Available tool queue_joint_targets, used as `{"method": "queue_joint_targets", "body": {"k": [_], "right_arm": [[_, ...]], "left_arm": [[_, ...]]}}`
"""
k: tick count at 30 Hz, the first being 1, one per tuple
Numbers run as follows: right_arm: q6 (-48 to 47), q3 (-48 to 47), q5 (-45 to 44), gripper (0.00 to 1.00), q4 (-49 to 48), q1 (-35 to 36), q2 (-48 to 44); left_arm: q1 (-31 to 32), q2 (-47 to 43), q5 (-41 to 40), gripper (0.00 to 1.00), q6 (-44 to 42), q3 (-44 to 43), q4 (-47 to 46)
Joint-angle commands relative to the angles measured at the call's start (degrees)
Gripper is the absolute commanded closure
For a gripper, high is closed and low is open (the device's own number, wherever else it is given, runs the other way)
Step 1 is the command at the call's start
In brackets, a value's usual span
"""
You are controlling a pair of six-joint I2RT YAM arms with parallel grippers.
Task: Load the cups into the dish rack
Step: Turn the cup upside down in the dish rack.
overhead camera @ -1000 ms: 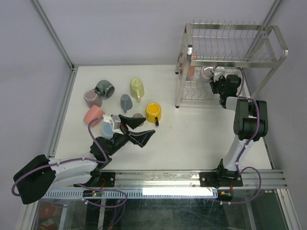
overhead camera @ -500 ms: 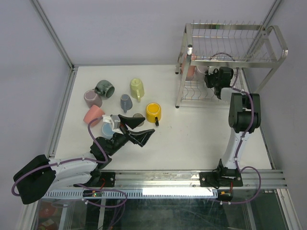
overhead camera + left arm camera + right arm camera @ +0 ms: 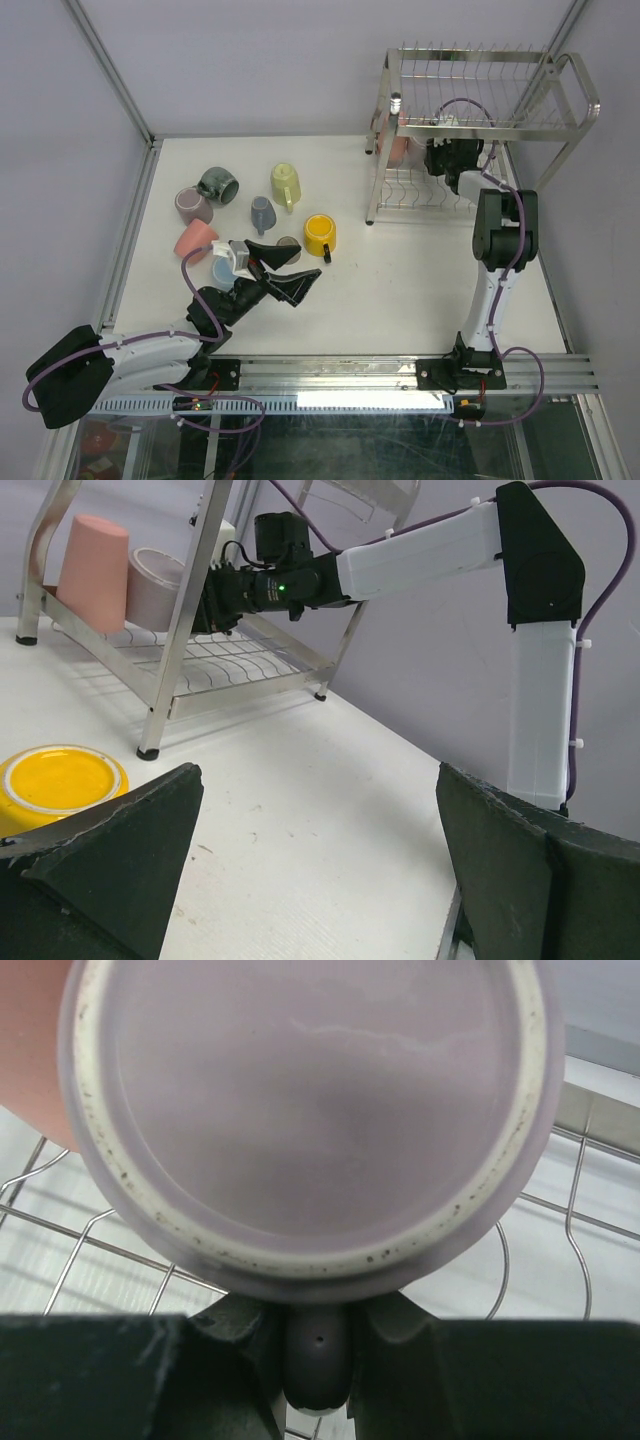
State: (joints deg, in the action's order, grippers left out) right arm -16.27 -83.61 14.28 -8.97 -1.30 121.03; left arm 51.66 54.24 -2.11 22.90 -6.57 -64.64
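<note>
My right gripper [image 3: 438, 158] is inside the lower shelf of the chrome dish rack [image 3: 480, 112], shut on the handle [image 3: 317, 1360] of a mauve cup [image 3: 300, 1090] whose base faces the wrist camera. That mauve cup [image 3: 152, 585] lies right beside a salmon pink cup [image 3: 92, 560] on the wavy wires. My left gripper [image 3: 308, 265] hovers wide open over the table, nothing between its fingers [image 3: 120, 850], just left of a yellow cup [image 3: 319, 235]. Several more cups lie at the table's left: dark grey-green [image 3: 217, 184], pale yellow-green [image 3: 285, 183], mauve [image 3: 193, 205], pink [image 3: 195, 240].
A grey-blue cup [image 3: 262, 212], a taupe one [image 3: 288, 243] and a light blue one [image 3: 224, 272] sit close under my left arm. The rack's upright posts [image 3: 180, 630] stand between the table's middle and the shelf. Walls enclose the table on the left and back.
My right arm has swung left and pushed further into the rack's lower shelf, carrying the mauve cup up beside the pink one. The left arm has not moved.
</note>
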Motion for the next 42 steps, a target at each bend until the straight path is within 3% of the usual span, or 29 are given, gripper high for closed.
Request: {"method": "queue_joint_targets", "body": {"k": [1,6,12,17,24,42], "right_arm": [[1.22,-6.54,-0.08,0.97,-6.45,0.96,0.02],[1.89,-8.62,-0.55,0.93,-5.32,1.18,1.23],[2.60,-11.53,-1.02,0.82,-3.86,1.16,2.72],[3.42,-11.28,-0.29,0.63,-3.46,1.17,2.10],[3.03,-7.56,1.12,0.49,-5.12,1.08,-1.18],[3.00,-1.88,0.45,0.50,-5.19,-0.87,-4.60]], "left_arm": [[-0.51,-0.88,-1.23,0.01,-1.32,0.28,-1.45],[-0.48,-0.98,-1.23,0.01,-1.11,0.48,-1.50],[-0.51,-0.98,-1.15,0.01,-1.01,0.16,-1.28],[-0.46,-0.72,-0.96,0.01,-0.77,-0.11,-1.28],[-0.48,-0.62,-0.61,0.01,-0.77,-0.37,-1.11],[-0.50,-1.90,-0.08,0.01,0.02,0.19,-0.37]]}}
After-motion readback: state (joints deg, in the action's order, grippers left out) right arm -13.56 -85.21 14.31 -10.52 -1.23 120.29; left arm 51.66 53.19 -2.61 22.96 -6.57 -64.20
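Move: My right hand still grips the handle of the upturned mauve mug; the mug's body lies about 5 cm ahead of it and 3 cm to its left, at about the same height. The salmon cup stands in the rack some 6 cm ahead and 9 cm left, and the rack's near left foot is roughly 14 cm back, 18 cm left and 8 cm lower. From my idle left hand the mug is some 43 cm ahead, 32 cm right and 13 cm down. I keep hold of the mauve mug's handle with my right hand and ease it about 2 cm forward, deeper into the rack. Then I stop and open the fingers to roughly half wide, letting the handle go, and rise about 3 cm while drawing back 1 cm, the fingers left open on either side of the handle. ##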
